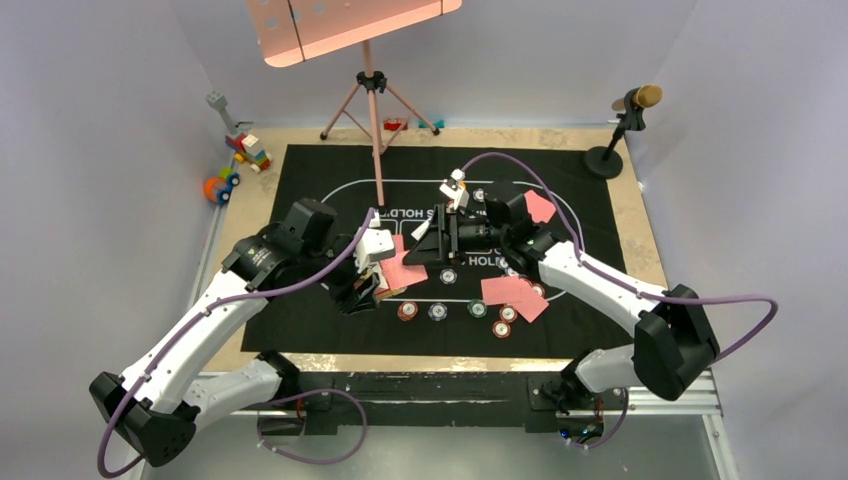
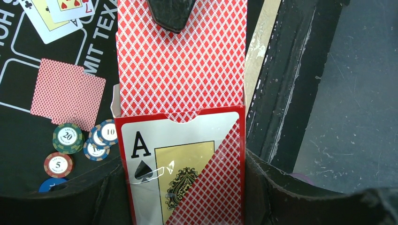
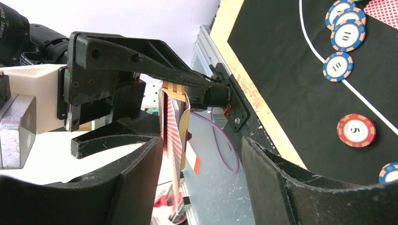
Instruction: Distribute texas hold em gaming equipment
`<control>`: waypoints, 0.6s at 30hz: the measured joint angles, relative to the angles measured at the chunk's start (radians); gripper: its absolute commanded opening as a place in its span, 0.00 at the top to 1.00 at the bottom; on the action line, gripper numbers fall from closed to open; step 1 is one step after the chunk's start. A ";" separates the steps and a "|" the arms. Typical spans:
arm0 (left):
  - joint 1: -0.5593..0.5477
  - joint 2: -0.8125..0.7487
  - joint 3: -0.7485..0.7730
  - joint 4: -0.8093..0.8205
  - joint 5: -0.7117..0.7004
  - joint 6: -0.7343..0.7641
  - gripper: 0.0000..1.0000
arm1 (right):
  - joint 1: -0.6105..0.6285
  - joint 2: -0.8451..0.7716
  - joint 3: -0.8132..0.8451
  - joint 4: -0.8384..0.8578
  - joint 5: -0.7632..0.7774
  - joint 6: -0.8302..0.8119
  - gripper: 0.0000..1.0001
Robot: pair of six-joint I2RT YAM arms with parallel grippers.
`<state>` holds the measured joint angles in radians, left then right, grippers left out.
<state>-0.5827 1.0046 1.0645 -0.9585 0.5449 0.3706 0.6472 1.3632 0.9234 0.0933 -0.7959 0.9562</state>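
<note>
My left gripper (image 2: 185, 176) is shut on the red card box (image 2: 187, 154), which shows an ace of spades. Red-backed cards (image 2: 180, 65) stick up out of its open top. My right gripper (image 3: 202, 145) faces the box with its jaws apart. The cards' edge (image 3: 172, 136) lies against its left finger (image 3: 136, 178), and one black fingertip (image 2: 171, 14) rests on the cards' back. In the top view the left gripper (image 1: 362, 288) and right gripper (image 1: 420, 245) meet over the mat's middle. Chips (image 1: 437, 311) and face-down cards (image 1: 510, 290) lie on the mat.
The black felt mat (image 1: 300, 300) covers the table. A pink stand (image 1: 372, 110) rises at the back centre, a microphone stand (image 1: 610, 150) at the back right, toy blocks (image 1: 245, 152) at the back left. Face-up cards (image 2: 51, 14) and several chips (image 2: 68, 137) lie left of the box.
</note>
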 measured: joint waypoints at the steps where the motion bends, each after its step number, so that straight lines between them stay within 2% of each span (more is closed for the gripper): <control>1: 0.000 0.000 0.000 0.001 0.000 -0.003 0.63 | 0.001 -0.001 0.000 0.000 0.000 0.000 0.32; 7: 0.000 0.001 0.002 0.011 -0.001 -0.016 0.64 | 0.034 0.008 0.000 0.017 0.000 0.006 0.34; 9: 0.001 0.002 0.004 0.014 -0.001 -0.020 0.64 | 0.053 0.021 0.000 0.019 -0.002 0.006 0.40; 11: 0.001 0.003 0.007 0.017 -0.002 -0.020 0.64 | 0.066 0.035 0.000 0.019 -0.005 0.006 0.51; 14: 0.002 0.008 0.007 0.011 -0.009 -0.020 0.64 | 0.067 0.040 0.001 0.019 -0.008 0.010 0.62; 18: 0.006 0.011 0.007 0.008 -0.018 -0.020 0.64 | 0.051 0.031 0.003 0.017 -0.008 0.005 0.72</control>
<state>-0.5762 1.0153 1.0714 -0.9504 0.5266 0.3504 0.6979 1.3941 0.9268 0.1104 -0.8043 0.9607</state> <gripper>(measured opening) 0.692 0.335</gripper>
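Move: Poking out of the box in the left hand, the cards lie about 2 cm back and 2 cm left of the right hand, some 1 cm lower. From it, the card box is around 7 cm left, 3 cm back and 6 cm down; on the mat 20 cm below, the red chips sit 6 cm back, level sideways, and the blue chips 7 cm back, 6 cm right. From the left hand, the cards stand roughly 6 cm right, 1 cm ahead and 4 cm up. Reaching back and left by about 2 cm each way and sinking about 1 cm, the right hand brings its open fingers around the cards' outer end, closes to roughly half its earlier gap to pinch them, then eases about half a centimetre forward and to the right. The left hand keeps its grip on the box, nearly still. ##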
